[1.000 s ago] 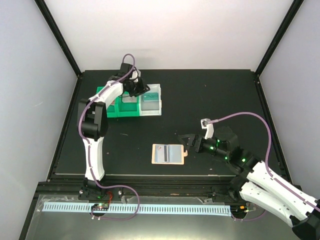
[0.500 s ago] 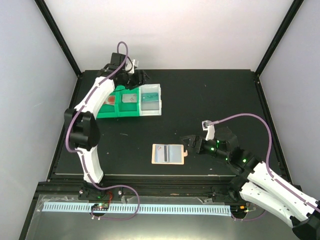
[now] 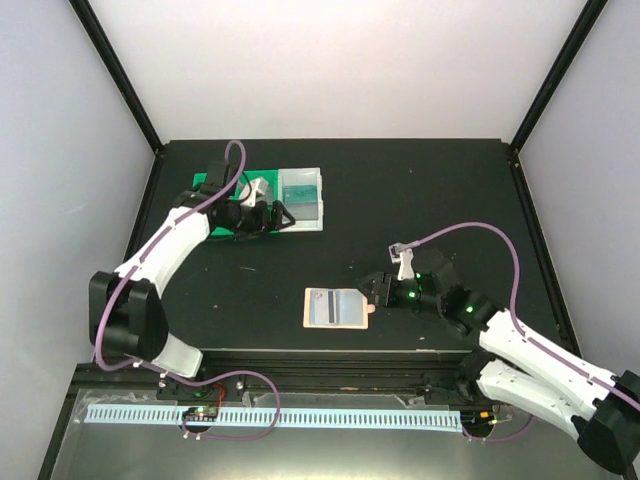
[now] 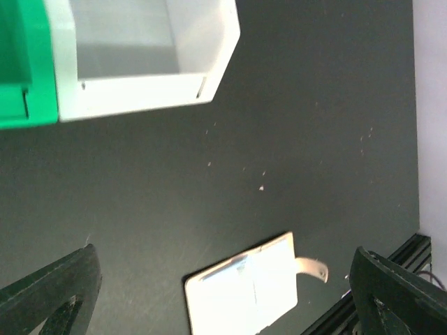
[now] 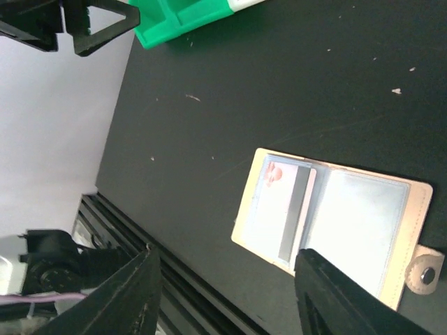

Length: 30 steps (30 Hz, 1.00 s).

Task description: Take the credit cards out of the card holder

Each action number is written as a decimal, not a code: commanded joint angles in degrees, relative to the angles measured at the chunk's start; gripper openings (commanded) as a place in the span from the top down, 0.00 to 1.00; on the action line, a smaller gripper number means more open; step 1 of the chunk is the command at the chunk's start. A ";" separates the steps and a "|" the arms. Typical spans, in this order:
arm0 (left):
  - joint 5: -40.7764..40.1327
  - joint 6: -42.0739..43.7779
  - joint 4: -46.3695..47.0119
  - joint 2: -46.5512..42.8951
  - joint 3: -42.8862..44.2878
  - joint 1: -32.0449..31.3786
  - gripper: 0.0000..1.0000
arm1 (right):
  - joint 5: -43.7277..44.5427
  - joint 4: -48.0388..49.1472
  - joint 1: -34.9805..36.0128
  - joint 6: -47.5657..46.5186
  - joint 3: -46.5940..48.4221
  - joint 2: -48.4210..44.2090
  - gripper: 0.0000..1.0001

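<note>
The card holder (image 3: 338, 307) lies open and flat near the table's front edge, its tab (image 3: 368, 309) pointing right. One pale credit card (image 5: 282, 208) with a grey stripe and a red mark sits in its left pocket. A teal credit card (image 3: 298, 192) lies in the white bin (image 3: 318, 203). My right gripper (image 3: 372, 290) hovers well above the holder's tab end, open, nothing between its fingers (image 5: 335, 293). My left gripper (image 3: 276, 219) hangs open and empty just in front of the bins. In the left wrist view the holder (image 4: 241, 296) shows far below.
A green bin (image 5: 188, 17) stands left of the white bin (image 4: 140, 56) at the back left, mostly hidden by my left arm in the top view. A black rail (image 3: 320, 355) runs along the table's front edge.
My left gripper opened wide and drew back from above the bins to their front side. My right gripper sank a little beside the holder's tab and its jaws narrowed somewhat.
</note>
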 commanded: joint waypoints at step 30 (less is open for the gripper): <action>9.49 -15.47 26.93 -40.85 -41.88 -0.21 0.01 | 2.14 8.74 7.41 2.70 3.50 25.00 0.78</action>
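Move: The open card holder lies about 6 cm to the right hand's left, 1 cm nearer the base and some 13 cm below it. The credit card in its left pocket is about 10 cm to the left and 1 cm back, and the holder's strap about 3 cm to the right, level with the hand. From the left hand the holder is some 19 cm back, 12 cm to the right and 15 cm below; the white tray is about 9 cm ahead and 2 cm right. To the card holder the right hand comes down, dropping some 8 cm while drifting about 4 cm left to hover over it; the fingertips tip further downward and the fingers go on closing to a narrow gap. The left hand, still wide open, draws back about 12 cm from the trays towards the holder, easing to a stop as its wrist turns a little. ##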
